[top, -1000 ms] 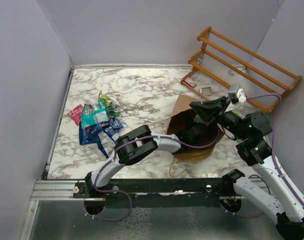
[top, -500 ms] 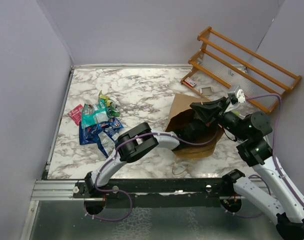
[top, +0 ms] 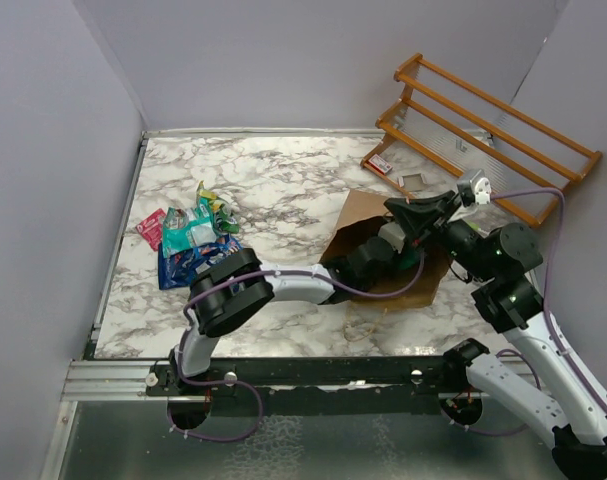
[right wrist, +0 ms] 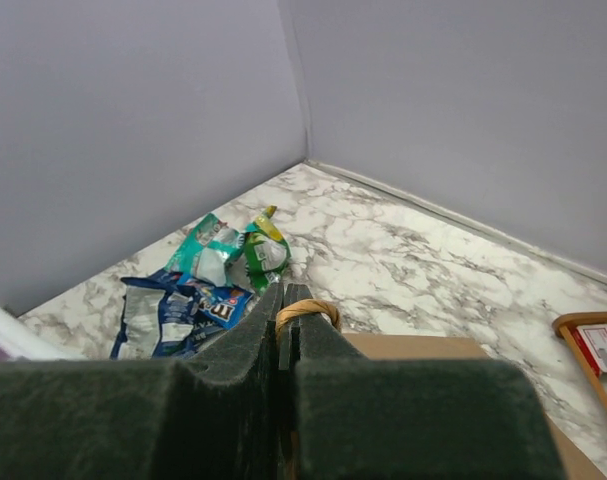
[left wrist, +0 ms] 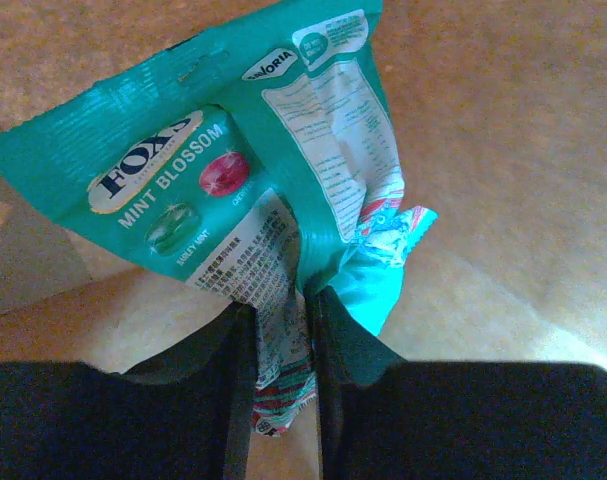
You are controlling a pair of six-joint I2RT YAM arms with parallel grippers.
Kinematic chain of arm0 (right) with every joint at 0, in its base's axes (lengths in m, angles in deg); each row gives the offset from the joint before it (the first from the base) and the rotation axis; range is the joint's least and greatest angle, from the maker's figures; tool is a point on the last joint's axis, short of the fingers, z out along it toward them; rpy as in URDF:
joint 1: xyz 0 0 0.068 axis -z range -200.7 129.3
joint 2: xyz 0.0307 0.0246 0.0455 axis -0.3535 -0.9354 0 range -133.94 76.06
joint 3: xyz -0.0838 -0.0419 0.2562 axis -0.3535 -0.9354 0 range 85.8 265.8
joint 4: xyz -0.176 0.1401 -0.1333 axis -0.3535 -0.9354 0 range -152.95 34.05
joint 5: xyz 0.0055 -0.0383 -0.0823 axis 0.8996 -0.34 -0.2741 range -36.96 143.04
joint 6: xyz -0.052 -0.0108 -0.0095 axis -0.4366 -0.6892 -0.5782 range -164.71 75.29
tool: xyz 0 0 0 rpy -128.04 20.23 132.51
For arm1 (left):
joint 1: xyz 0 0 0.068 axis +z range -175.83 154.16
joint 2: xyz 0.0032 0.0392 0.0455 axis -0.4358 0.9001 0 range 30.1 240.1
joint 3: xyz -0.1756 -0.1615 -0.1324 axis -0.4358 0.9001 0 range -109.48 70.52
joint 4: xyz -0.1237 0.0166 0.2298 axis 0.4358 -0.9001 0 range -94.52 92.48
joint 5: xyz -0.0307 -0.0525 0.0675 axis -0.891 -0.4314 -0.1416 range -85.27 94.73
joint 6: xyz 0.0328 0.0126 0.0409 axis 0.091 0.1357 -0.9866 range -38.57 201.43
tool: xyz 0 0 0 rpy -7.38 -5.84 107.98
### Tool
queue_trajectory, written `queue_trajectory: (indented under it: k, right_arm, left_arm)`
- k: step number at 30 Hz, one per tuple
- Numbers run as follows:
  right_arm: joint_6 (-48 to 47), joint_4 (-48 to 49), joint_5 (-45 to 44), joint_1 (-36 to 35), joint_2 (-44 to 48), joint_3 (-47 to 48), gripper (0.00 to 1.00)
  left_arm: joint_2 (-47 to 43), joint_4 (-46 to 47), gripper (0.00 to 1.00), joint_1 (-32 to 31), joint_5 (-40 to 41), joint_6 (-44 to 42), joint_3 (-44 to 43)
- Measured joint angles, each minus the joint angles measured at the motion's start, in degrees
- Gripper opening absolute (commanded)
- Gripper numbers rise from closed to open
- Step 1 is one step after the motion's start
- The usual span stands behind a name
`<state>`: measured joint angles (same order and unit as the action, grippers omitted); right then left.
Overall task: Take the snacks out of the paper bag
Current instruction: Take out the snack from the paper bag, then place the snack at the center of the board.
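Observation:
The brown paper bag [top: 426, 283] lies on its side at the right of the marble table, its mouth facing left. My left gripper [top: 371, 258] reaches into the mouth. In the left wrist view the left gripper [left wrist: 280, 330] is shut on a teal-green mint packet [left wrist: 233, 160] inside the bag [left wrist: 503, 150]. My right gripper [top: 410, 214] is shut on the bag's twisted-paper handle [right wrist: 308, 310] and holds it up, the jaws [right wrist: 286, 300] pressed together above the bag's top edge [right wrist: 413, 347]. Several snacks [top: 193, 245] lie in a pile at the left, also seen in the right wrist view [right wrist: 203, 285].
A wooden slatted rack [top: 483, 130] leans in the far right corner with a small red and white packet [top: 380, 164] under its left end. A small red-pink packet [top: 150, 228] lies at the left edge of the pile. Grey walls close in the table.
My left arm has drawn back to the left, its elbow swinging toward the snack pile, with the gripper moving toward the bag's mouth. The bag has shifted slightly. The right gripper keeps hold of the handle.

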<state>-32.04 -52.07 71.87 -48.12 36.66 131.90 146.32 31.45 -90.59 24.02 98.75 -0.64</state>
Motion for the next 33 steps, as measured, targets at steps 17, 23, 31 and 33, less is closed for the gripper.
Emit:
queue_trajectory:
  k: [17,23,31,33]
  right_arm:
    - [-2.8,-0.7,-13.5,0.0,-2.4,2.8,0.02]
    - [-3.4,-1.2,-15.5,0.0,-2.6,3.5,0.02]
    - [-3.3,-2.6,-15.5,0.0,-3.6,4.5,0.02]
    - [-3.4,-3.0,-14.6,0.0,-3.6,4.5,0.02]
  left_arm:
    - [-30.8,-11.2,0.09,-5.0,-10.6,-8.0,17.4]
    - [-50.2,-15.2,0.00,-5.0,-18.7,-14.6,21.8]
    - [-69.6,-22.6,0.00,-5.1,-16.5,-21.1,21.1]
    - [-72.5,-24.1,0.00,-5.1,-12.5,-21.7,20.9]
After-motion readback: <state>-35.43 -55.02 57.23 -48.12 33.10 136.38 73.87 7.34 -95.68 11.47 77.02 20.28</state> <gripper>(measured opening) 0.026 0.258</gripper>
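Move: My left hand is inside the paper bag, already gripping the teal mint snack; the bag's middle is only about 2 cm ahead and 2 cm left. The snack pile lies some 47 cm to the left, about 2 cm ahead and 9 below; the green-yellow snack tops it 44 cm left and 10 ahead, and the pink one lies 57 cm left, 6 ahead. From my right hand, the pile is roughly 40 cm left, 8 ahead and 35 below. I keep the mint snack pinched and draw my left hand back and up out of the bag's mouth, then sweep it left and steeply up, nearly 30 cm higher and 20 cm left in all, tilting the fingers up. Meanwhile my right hand keeps its pinch on the bag's handle, easing about 5 cm forward and right and turning clockwise. ##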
